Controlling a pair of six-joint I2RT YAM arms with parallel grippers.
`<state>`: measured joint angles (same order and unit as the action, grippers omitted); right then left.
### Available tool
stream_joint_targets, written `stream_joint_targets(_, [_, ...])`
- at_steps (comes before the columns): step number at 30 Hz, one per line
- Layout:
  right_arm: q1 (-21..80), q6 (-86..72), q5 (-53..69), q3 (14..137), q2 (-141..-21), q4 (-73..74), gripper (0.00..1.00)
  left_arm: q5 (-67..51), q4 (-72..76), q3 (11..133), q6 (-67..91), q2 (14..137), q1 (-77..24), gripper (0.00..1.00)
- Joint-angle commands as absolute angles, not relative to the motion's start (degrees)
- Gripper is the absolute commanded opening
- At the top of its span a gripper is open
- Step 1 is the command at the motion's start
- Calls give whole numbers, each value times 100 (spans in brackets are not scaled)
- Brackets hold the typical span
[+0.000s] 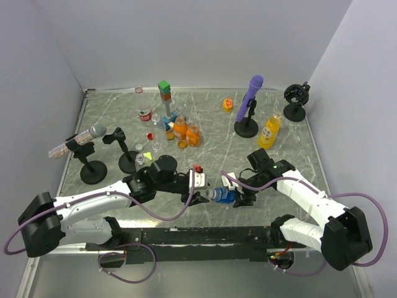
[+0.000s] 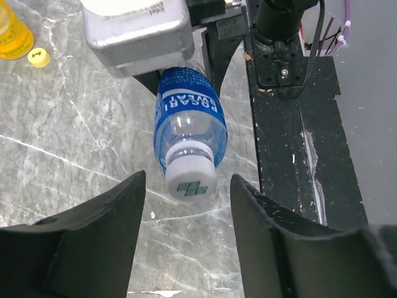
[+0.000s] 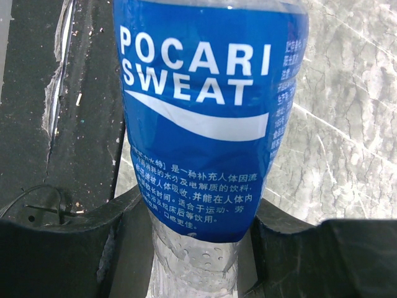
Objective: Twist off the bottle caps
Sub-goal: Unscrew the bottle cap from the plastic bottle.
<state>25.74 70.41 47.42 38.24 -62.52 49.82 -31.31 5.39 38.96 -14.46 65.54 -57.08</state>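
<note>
My right gripper [image 1: 239, 197] is shut on a squat blue-labelled bottle [image 1: 223, 196] and holds it tilted, cap end up, just above the table's near edge. In the right wrist view its fingers [image 3: 133, 217] press both sides of the bottle [image 3: 198, 112] at the label's lower end. The white bottle cap [image 2: 190, 180] points at my left gripper [image 2: 187, 179]. That gripper is open, one jaw on each side of the cap with a gap on both sides. From above, the left gripper [image 1: 200, 197] sits right at the bottle's cap end.
Further back stand a yellow juice bottle [image 1: 270, 130], orange bottles [image 1: 180, 127], stacked blocks [image 1: 164, 93], a purple microphone [image 1: 250, 99] and a grey microphone [image 1: 87, 139] on black stands. A loose yellow cap [image 2: 38, 57] lies on the marble. The black rail [image 1: 205, 236] runs along the near edge.
</note>
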Motion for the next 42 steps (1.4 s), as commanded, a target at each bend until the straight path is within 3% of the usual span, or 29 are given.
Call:
stream_joint_targets(1, [2584, 7163, 4878, 3894, -6267, 5027, 19, -3340, 589, 4245, -1345, 6671, -5748, 58])
stream_joint_targets(5, [2593, 7163, 4869, 3894, -6275, 5027, 19, -3331, 642, 4271, -1205, 6688, -5766, 50])
stream_joint_targets(9, [2584, 7154, 4869, 3894, -6267, 5027, 19, -3323, 484, 4394, -784, 6759, -5766, 32])
stream_joint_targets(12, [2584, 7163, 4860, 3894, -6258, 5027, 19, -3191, 273, 4500, 284, 6733, -5766, 19])
stream_joint_targets(17, [2584, 7163, 4860, 3902, -6267, 5036, 19, -2980, 378, 4325, 2141, 6531, -5766, 10])
stream_joint_targets(27, [2593, 7146, 4860, 3902, -6223, 5027, 18, -1856, 168, 4157, 4832, 5845, -5704, 6])
stream_joint_targets(31, [2593, 7137, 4860, 3894, -6170, 5019, 18, -1696, 167, 4157, 5334, 5766, -5651, 1])
stream_joint_targets(42, [2584, 7146, 4887, 3876, -5889, 4992, 18, -1731, 18, 4131, 6380, 5792, -5625, 1])
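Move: The cap of the blue-labelled plastic bottle sits about 1 cm to the right of the left hand, level in height, already between its open fingertips. The bottle body slopes away below it, some 7 cm right and 6 cm lower. On the table stand an orange jar, 22 cm ahead and 4 cm left, and the yellow bottle, 22 cm ahead and 22 cm right. From the right hand, which grips the bottle, the cap lies roughly 8 cm left, 9 cm up and straight ahead. Left fingers pinch the cap and twist about 70 degrees counter-clockwise, facing its top, while rising some 4 cm. ##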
